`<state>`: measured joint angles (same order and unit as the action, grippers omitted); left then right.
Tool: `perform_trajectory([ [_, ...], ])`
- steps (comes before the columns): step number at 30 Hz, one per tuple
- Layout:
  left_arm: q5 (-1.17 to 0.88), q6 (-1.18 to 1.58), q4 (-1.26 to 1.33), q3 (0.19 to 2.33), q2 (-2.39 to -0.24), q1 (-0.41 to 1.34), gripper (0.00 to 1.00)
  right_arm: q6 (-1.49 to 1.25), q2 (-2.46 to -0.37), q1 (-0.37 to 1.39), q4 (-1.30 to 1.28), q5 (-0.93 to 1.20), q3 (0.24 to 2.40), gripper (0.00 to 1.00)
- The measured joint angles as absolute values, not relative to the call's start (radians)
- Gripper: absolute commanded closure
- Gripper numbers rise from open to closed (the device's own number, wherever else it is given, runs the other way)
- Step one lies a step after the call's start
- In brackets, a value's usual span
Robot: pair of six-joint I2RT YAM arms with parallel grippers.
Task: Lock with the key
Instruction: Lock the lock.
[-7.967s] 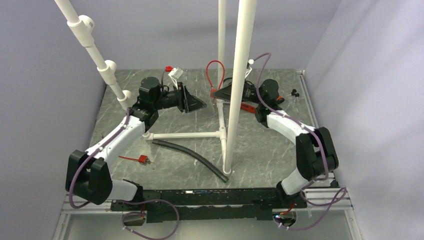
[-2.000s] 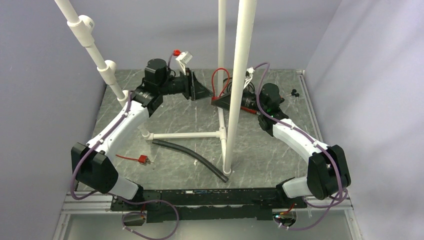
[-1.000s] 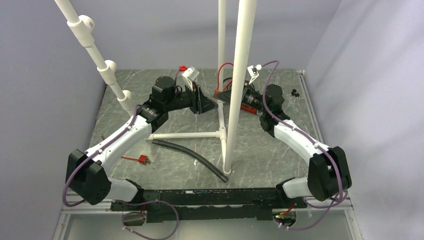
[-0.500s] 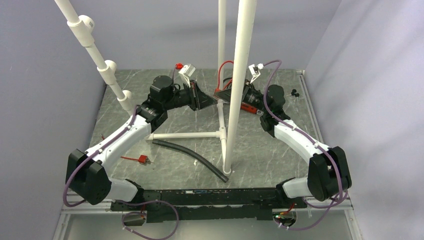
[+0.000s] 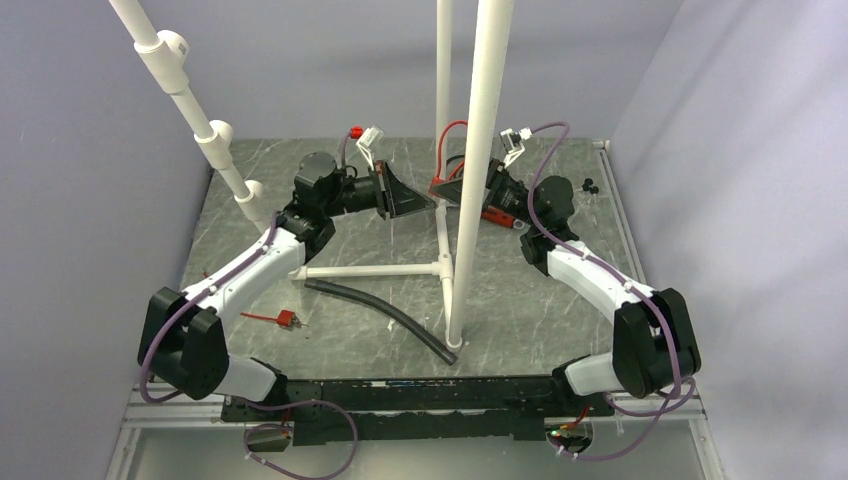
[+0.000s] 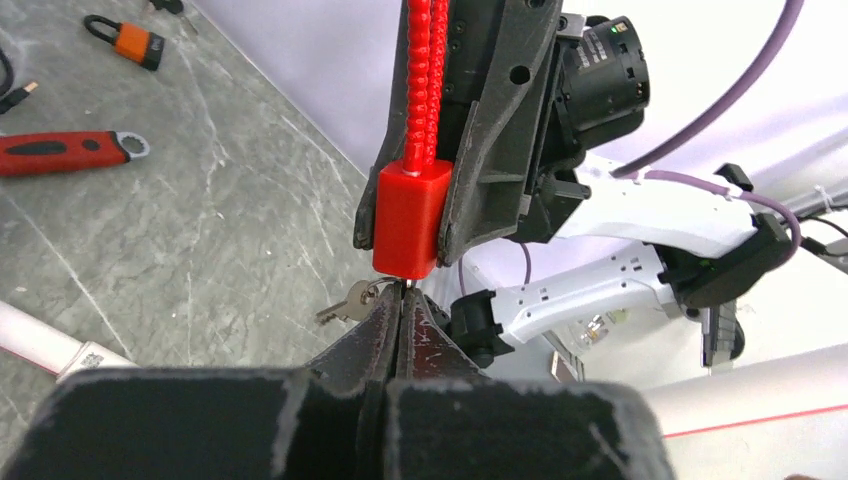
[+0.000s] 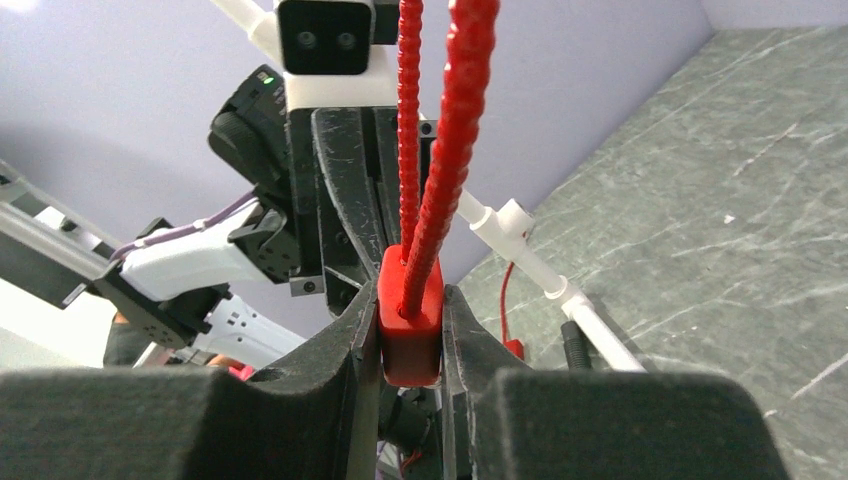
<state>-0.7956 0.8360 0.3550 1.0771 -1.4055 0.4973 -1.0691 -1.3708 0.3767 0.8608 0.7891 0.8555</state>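
The red lock [image 7: 408, 345] has a ribbed red cable shackle [image 7: 445, 140] rising from it. My right gripper [image 7: 410, 298] is shut on the lock body, one finger on each flat side. Seen from the left wrist, the lock [image 6: 405, 222] hangs bottom end toward my left gripper [image 6: 400, 298]. That gripper's jaws are pressed together on the key [image 6: 408, 285], of which only a sliver of metal shows at the lock's underside. A spare key [image 6: 345, 303] dangles from the ring to the left. From above, both grippers meet beside the thin white post [image 5: 441, 100].
A white pipe frame [image 5: 480, 150] stands in the middle, its floor bar [image 5: 375, 270] running left. A black hose [image 5: 385, 315] and another red lock [image 5: 270, 318] lie on the grey table. An orange padlock [image 6: 128, 40] and a red-handled tool [image 6: 60, 155] lie beyond.
My left gripper's jaws have come together on the key under the lock. Its arm shifted a little. The right gripper has kept its hold but moved a little.
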Motion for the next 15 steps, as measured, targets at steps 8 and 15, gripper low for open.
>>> perform_trajectory([
  [8,-0.914,0.920,0.460,1.050,-1.415,0.476,0.73,-1.065,-1.378,0.377,0.929,0.877,0.855,1.00],
  [15,-0.993,0.762,0.318,1.042,-1.353,0.435,0.48,-0.928,-1.351,0.368,0.864,1.007,0.855,1.00],
])
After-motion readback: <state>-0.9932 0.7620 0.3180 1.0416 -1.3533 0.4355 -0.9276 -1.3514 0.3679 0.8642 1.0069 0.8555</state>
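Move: Just beyond the closed left fingertips lies the red lock, its middle about 2 cm ahead, 3 cm to the right and 1 cm up; the loose keys hang roughly 3 cm below those fingertips and 1 cm to the right. The red wrench lies on the table some 14 cm ahead, 17 cm to the right and 32 cm below the left hand. The right hand already grips the lock, right at its hand point. Carrying the lock back about 3.5 cm, the right hand keeps its grip and turns some 10 degrees counter-clockwise while its fingers tip up about as much. The left hand first travels back along with it, fingers shut at the key, then opens them to about half and draws off to the left, ending some 2.5 cm back and 2 cm left, turned slightly clockwise. ##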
